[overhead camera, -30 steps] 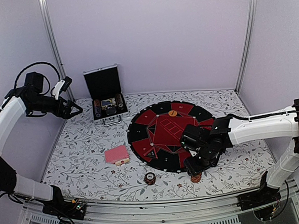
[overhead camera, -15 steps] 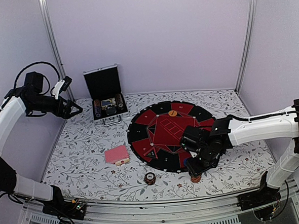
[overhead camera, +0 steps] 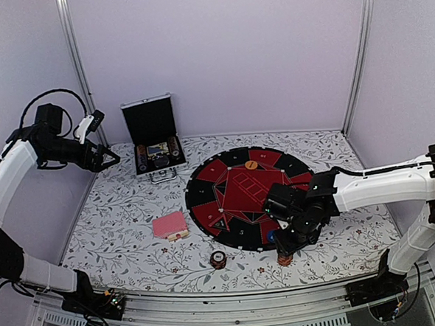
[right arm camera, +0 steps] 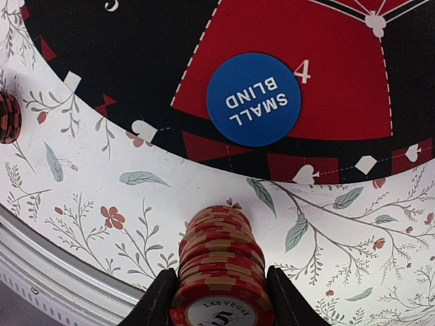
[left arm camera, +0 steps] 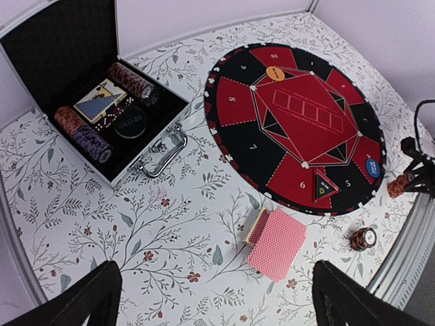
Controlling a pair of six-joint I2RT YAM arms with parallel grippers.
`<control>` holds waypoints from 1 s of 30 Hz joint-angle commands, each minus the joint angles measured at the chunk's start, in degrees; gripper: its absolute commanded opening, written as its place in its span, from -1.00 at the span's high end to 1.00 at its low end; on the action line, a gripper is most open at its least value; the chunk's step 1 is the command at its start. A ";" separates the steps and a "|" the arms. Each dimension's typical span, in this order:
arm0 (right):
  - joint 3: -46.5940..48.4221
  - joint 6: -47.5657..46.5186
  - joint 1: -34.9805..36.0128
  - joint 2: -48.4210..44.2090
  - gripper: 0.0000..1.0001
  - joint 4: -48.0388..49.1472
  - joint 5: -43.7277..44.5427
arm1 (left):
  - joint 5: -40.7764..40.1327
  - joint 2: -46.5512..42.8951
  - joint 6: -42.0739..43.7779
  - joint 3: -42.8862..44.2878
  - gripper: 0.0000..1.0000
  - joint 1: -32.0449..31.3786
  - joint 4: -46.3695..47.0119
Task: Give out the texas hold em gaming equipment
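Observation:
A stack of red poker chips [right arm camera: 221, 244] stands on the flowered table just off the mat's near edge. My right gripper [right arm camera: 221, 302] has a finger pressed against each side of its top chips. From above, the stack [overhead camera: 285, 260] shows just under that gripper [overhead camera: 288, 249]. A smaller dark red chip stack [overhead camera: 218, 260] stands to the left, near the front edge. The pink-backed card deck [left arm camera: 277, 243] lies on the table left of the mat. My left gripper [left arm camera: 216, 302] hangs open high at the far left, holding nothing.
The round black-and-red mat [overhead camera: 237, 187] covers the table's middle, with a blue SMALL BLIND button [right arm camera: 256, 100] and an orange button [left arm camera: 275, 73] on it. An open silver-edged case [overhead camera: 150, 119] of chips stands at the back left. A metal rail [right arm camera: 41, 272] edges the front.
My right gripper's fingers have drawn in around the red chip stack while the arm shifted slightly. The left arm has not moved.

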 commanded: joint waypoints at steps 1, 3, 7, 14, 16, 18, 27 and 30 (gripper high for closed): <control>1.50 0.99 0.43 -2.73 0.42 -2.94 2.33 | 0.72 -0.88 -0.56 1.66 -0.99 0.36 -0.91; 2.17 1.03 0.43 -3.15 0.41 -3.73 2.68 | 0.81 -0.80 -0.56 1.64 -0.99 0.43 -0.92; 3.92 0.82 0.42 -3.68 0.42 -4.77 2.93 | 0.85 -0.70 -0.65 1.64 -0.99 0.43 -0.96; 9.63 -0.51 0.18 -2.94 0.44 -7.04 5.03 | 0.94 -0.61 -0.73 1.64 -0.99 0.38 -0.93; 12.17 -1.46 -0.95 -1.55 0.44 -7.33 5.51 | 1.06 -0.61 -0.74 1.71 -0.99 0.37 -0.92; 14.40 -3.07 -2.89 0.12 0.47 -6.79 5.89 | 1.13 -0.68 -0.76 1.73 -0.99 0.41 -0.97; 27.21 -12.50 -15.18 11.26 0.52 0.21 6.71 | 1.42 -1.09 -0.82 1.64 -0.99 0.44 -0.85; 32.49 -15.08 -19.47 16.55 0.52 2.49 6.59 | 1.63 -1.23 -0.91 1.62 -0.99 0.36 -0.64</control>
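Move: The right gripper already grips the upper chips of the right chip stack. The poker mat's centre, the way they are carried, lies about 23 cm ahead, 6 cm to its left and 4 cm below. The orange marker is some 34 cm ahead and 6 cm left; the blue small blind marker about 8 cm ahead and 2 cm left; the left chip stack level with it, 18 cm left. From the left gripper, the mat's centre is about 5 cm ahead, 40 cm right and 25 cm below. Keep the right gripper shut on the upper chips and lift them straight off the rest of the stack, slowly at first. After about 4 cm of rise, swing forward over the mat's near edge towards its centre, picking up speed, to some 15 cm forward and 7–8 cm up in all with a slight drift left; let the fingertips tilt outward a little over 10 degrees. ##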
